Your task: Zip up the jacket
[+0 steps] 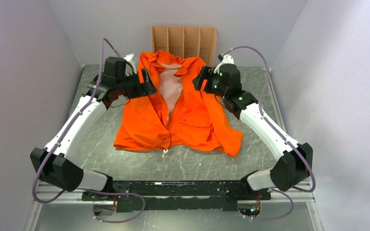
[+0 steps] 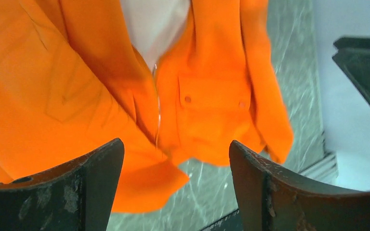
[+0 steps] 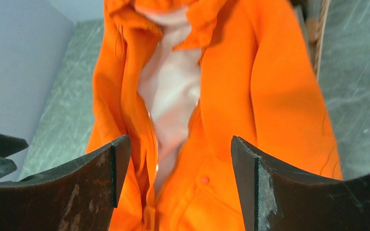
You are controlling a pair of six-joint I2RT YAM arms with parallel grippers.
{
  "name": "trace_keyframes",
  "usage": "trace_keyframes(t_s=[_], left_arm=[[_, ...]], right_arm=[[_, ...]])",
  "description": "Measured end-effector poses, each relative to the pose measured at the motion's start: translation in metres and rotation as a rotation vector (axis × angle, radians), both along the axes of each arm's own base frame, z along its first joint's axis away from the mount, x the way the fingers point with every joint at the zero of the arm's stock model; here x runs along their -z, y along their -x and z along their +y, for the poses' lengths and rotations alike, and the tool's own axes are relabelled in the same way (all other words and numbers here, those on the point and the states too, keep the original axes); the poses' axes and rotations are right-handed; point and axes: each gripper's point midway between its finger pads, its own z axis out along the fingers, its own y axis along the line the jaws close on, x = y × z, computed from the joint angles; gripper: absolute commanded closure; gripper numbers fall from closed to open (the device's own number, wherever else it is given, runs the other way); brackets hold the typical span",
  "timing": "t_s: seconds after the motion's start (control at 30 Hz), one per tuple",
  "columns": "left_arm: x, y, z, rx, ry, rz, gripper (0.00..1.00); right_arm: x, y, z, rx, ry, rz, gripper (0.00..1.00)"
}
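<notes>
The bright orange jacket (image 1: 188, 115) lies flat on the table with its collar at the far end. Its front is open at the top and shows pale pink lining (image 1: 172, 86). The zipper (image 2: 158, 103) is joined along the lower part, with the slider around mid-chest. My left gripper (image 1: 149, 83) is open and empty above the jacket's left shoulder. My right gripper (image 1: 198, 79) is open and empty above the right shoulder. The left wrist view shows the jacket (image 2: 77, 96), a flap pocket (image 2: 214, 103) and the hem. The right wrist view shows the collar and lining (image 3: 171, 91).
A brown cardboard divider box (image 1: 183, 41) stands against the back wall behind the collar. The grey marbled table (image 1: 192, 163) is walled by pale panels left, right and back. A black rail (image 1: 173, 187) runs along the near edge between the arm bases.
</notes>
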Motion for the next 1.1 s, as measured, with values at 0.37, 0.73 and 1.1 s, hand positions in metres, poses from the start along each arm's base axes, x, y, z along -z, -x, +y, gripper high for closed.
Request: trace_keyframes(t_s=[0.37,0.73,1.1], left_arm=[[0.066,0.089,-0.051,0.267,-0.224,0.145,0.17],[0.152,0.132,-0.069,0.358,-0.662,0.254,0.17],[0.164,0.123,-0.048,0.293,-0.814,0.242,0.79]], right_arm=[[0.075,0.086,-0.005,-0.098,0.077,0.127,0.21],[0.118,0.110,-0.010,-0.129,0.108,0.221,0.21],[0.121,0.112,-0.011,-0.132,0.110,0.226,0.21]])
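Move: Both hands hang open and empty over the jacket. The left front's folded hem corner lies about 13 cm back from the left hand, 5 cm to its right and some 17 cm below. The zipper's lower end is roughly 5 cm farther out and 1 cm to the right of that corner. The buttoned pocket lies some 9 cm back from the right hand and 18 cm below; from that hand, the hem corner is about 17 cm back and 11 cm left. The left hand swoops down some 16 cm and back about 12 cm, swinging rightward and then slightly back left over the jacket's front, while its wrist turns about 50 degrees until the fingers point steeply down; at the folded hem corner beside the zipper's lower end it stops, and the wide-open fingers close to about half around the cloth. Meanwhile the right hand sinks and draws back by similar amounts, tipping slightly further down, and waits open above the buttoned pocket without touching it. ##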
